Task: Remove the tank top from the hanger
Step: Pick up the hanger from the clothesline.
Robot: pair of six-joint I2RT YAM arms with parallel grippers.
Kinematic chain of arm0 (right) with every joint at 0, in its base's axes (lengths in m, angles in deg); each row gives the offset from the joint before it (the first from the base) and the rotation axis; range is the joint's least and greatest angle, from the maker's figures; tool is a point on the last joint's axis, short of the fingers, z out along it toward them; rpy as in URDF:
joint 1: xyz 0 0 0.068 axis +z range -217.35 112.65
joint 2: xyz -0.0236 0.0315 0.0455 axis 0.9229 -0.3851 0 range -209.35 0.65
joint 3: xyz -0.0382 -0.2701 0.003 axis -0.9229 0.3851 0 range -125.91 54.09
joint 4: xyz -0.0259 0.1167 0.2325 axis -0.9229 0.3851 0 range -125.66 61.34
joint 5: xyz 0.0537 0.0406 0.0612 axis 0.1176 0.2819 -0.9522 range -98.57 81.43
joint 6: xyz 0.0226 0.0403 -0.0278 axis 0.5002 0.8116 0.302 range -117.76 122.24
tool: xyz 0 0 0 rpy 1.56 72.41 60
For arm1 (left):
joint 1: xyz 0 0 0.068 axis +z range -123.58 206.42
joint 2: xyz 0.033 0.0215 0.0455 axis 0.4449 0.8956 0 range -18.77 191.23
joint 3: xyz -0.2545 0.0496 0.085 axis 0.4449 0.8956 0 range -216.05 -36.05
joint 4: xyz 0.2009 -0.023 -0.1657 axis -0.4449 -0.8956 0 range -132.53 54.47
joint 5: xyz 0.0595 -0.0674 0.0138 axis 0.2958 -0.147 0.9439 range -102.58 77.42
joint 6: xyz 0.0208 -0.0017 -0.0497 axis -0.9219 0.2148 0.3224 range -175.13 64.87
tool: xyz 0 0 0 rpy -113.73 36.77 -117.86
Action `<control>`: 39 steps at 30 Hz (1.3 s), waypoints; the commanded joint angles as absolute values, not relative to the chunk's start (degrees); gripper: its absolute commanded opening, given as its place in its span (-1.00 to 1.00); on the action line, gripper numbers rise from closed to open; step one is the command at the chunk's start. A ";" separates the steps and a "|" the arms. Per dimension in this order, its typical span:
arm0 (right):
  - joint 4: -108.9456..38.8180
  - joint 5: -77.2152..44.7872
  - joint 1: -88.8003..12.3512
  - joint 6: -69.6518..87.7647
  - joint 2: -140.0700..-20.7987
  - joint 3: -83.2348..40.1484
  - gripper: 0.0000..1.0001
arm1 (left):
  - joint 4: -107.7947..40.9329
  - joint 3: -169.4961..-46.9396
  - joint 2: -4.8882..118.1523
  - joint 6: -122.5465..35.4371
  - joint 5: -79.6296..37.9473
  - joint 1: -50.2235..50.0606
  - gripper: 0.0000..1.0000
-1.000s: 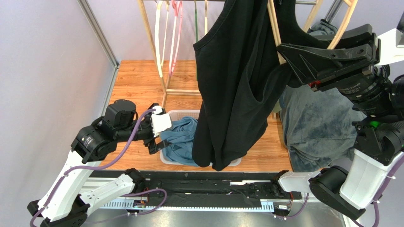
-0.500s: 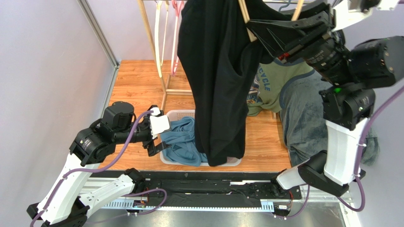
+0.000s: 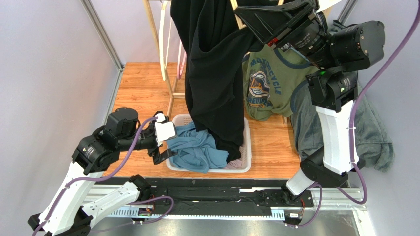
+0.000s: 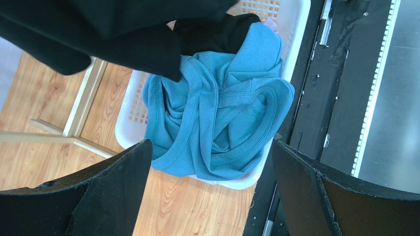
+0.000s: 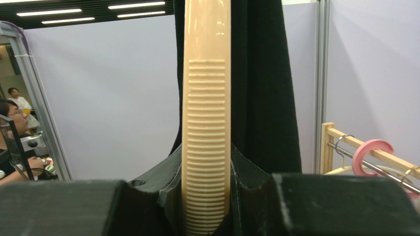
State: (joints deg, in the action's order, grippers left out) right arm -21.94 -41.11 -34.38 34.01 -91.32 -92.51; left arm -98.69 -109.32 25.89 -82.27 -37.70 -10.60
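Observation:
A black tank top (image 3: pixel 217 73) hangs long from a cream ribbed hanger (image 5: pixel 206 123). My right gripper (image 3: pixel 249 19) is raised high at the back and is shut on one arm of the hanger (image 3: pixel 238 20). In the right wrist view both fingers (image 5: pixel 246 172) press against that arm, with black cloth (image 5: pixel 266 98) just behind it. The tank top's hem (image 3: pixel 229 142) reaches down into a white basket (image 3: pixel 248 147). My left gripper (image 3: pixel 165 142) hovers open at the basket's left side, with nothing between its fingers (image 4: pixel 118 187).
A blue garment (image 4: pixel 222 113) lies crumpled in the basket (image 4: pixel 296 49). A green printed T-shirt (image 3: pixel 263 86) and a grey cloth (image 3: pixel 369 132) hang at the right. A wooden rack (image 3: pixel 165 59) with a pink hanger (image 5: pixel 369 150) stands behind.
My right gripper has carried the hanger and tank top to the left and back. The hem now hangs into the basket and the green T-shirt is uncovered. The left arm has stayed put.

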 commanded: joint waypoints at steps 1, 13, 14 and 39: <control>-27.76 -41.45 -30.97 34.86 -91.99 -93.13 -1.00 | -96.97 -110.05 25.87 -81.24 -39.56 -9.97 0.98; -12.83 -39.52 -29.21 22.47 -81.10 -77.15 -1.00 | -96.80 -109.26 24.73 -82.20 -36.67 -10.06 0.98; -9.07 -39.16 -29.21 21.24 -79.18 -76.00 -1.00 | -96.79 -109.00 24.64 -82.29 -36.14 -9.97 0.98; 23.58 -26.07 -27.45 -4.88 -52.80 -39.00 -1.00 | -92.69 -134.15 31.15 -66.93 -39.65 -9.97 0.98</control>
State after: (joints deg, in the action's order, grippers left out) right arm 25.33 -28.71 -28.44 -2.10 -56.13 -41.68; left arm -104.09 -135.84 31.97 -74.01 -36.66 -10.23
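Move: The black tank top hangs from the cream hanger already pinched in the right hand; the top's middle is about 5 cm ahead of the left hand, 14 cm to its right and 20 cm above. For the right hand the goal is the space over the basket, whose middle lies roughly 3 cm ahead, 9 cm left and 66 cm below. The blue tank top in the basket is level with the right hand, some 14 cm left; the green tank top hangs around 20 cm ahead, 12 cm right and 42 cm below. The black tank top and its hanger are lowered over the basket in the right hand's kept grip: first about 3.5 cm left, then mainly down, some 32 cm in all, easing right and a little back while the fingers tip from slanting up to slanting down, about 50 degrees. Late on, the left hand rises roughly 12 cm beside the top, fingers still wide open. ##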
